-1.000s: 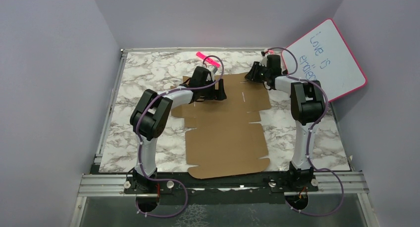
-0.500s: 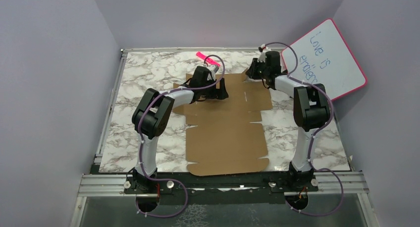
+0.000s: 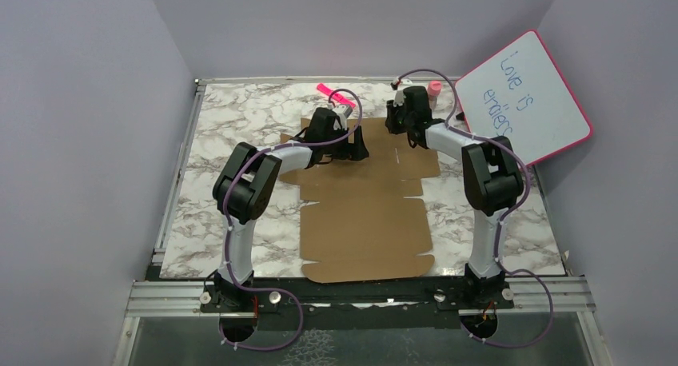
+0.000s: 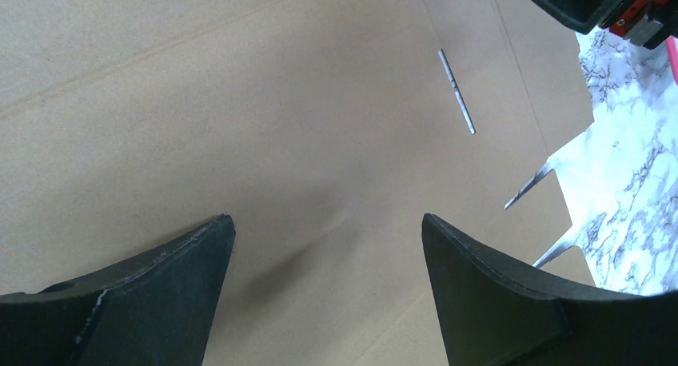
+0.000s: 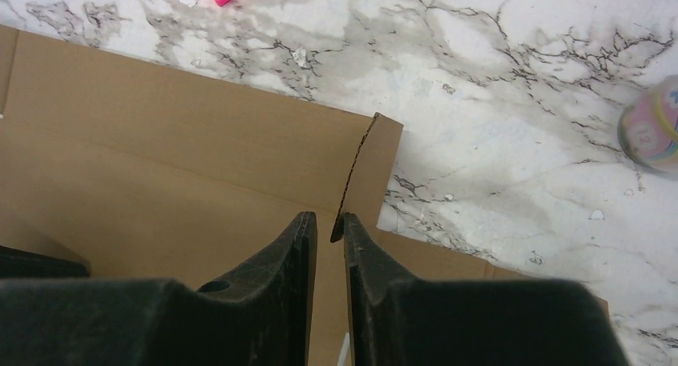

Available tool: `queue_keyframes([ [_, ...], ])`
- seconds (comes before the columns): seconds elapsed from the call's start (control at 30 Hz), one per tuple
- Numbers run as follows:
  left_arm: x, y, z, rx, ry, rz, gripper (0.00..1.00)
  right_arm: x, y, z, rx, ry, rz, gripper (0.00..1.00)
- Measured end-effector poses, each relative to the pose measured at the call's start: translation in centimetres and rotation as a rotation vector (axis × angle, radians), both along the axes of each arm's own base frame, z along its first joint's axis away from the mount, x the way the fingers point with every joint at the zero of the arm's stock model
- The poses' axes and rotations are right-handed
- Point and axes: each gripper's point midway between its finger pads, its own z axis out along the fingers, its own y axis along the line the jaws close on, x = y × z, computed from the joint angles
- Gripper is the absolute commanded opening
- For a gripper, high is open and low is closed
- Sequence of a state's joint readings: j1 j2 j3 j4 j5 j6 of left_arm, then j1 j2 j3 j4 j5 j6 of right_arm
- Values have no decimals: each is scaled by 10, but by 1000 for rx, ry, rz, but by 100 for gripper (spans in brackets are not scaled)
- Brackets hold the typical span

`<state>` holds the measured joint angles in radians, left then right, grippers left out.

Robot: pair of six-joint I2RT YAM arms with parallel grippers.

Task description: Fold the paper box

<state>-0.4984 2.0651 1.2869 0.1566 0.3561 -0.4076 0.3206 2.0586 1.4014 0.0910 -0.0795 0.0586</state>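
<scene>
The paper box (image 3: pixel 368 222) lies flat and unfolded on the marble table, a brown cardboard sheet with flaps and slots. My left gripper (image 3: pixel 360 150) hovers low over its far panel (image 4: pixel 264 118), open wide (image 4: pixel 328 222) with only bare cardboard between the fingers. My right gripper (image 3: pixel 394 118) is at the sheet's far right corner. In the right wrist view its jaws (image 5: pixel 324 218) stand nearly together, and a small corner flap (image 5: pixel 372 166) stands up with its cut edge running in between the fingertips.
A pink-framed whiteboard (image 3: pixel 524 94) leans against the right wall. A pink marker (image 3: pixel 336 94) lies on the table behind the sheet, and a small pink container (image 3: pixel 434 87) sits at the far right. Bare marble (image 5: pixel 520 102) borders the sheet.
My right gripper has slid left along the sheet's far edge and narrowed its jaws around the corner flap, uncovering the pink container. The left gripper has stayed where it was, open.
</scene>
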Motion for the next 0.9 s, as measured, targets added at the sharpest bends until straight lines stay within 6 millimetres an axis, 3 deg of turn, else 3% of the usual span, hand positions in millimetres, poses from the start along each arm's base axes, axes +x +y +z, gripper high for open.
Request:
queue_keyframes([
  [0.27,0,0,0,-4,-7,-1,89,-3,-10,1,-60,8,-25,37],
  [0.5,1,0,0,-6,-12,-1,89,-14,-28,41,-71,-35,-69,49],
  [0.7,0,0,0,-5,-20,-4,89,-39,-76,55,-46,-31,-159,56],
  [0.9,-2,1,0,-2,-29,-10,89,-72,-131,23,71,89,-265,63],
])
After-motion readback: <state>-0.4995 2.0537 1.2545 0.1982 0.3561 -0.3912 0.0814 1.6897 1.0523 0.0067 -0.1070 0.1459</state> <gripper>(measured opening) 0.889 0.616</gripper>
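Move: The right hand is at the raised corner tab on the far panel, the tab's middle roughly 2 cm ahead, 1 cm right and 2 cm below. The outer edge of the right side flap, where it heads, lies about 13 cm right, 8 cm back and 4 cm below; the slit at that flap's crease, some 8 cm back and 1 cm right. The pink bottle stands about 11 cm right and 7 cm ahead. From the left hand that outer edge is roughly 23 cm right, level ahead, 2 cm lower. The right fingertips come free of the raised corner tab, the gripper opening from nearly shut to over half open as it rises about 5 cm, then swings some 13 cm right and 7 cm back, already sinking again towards the right side flap's outer edge and turning about 15 degrees clockwise. The left hand stays put, fingers wide, resting on the middle of the cardboard. ##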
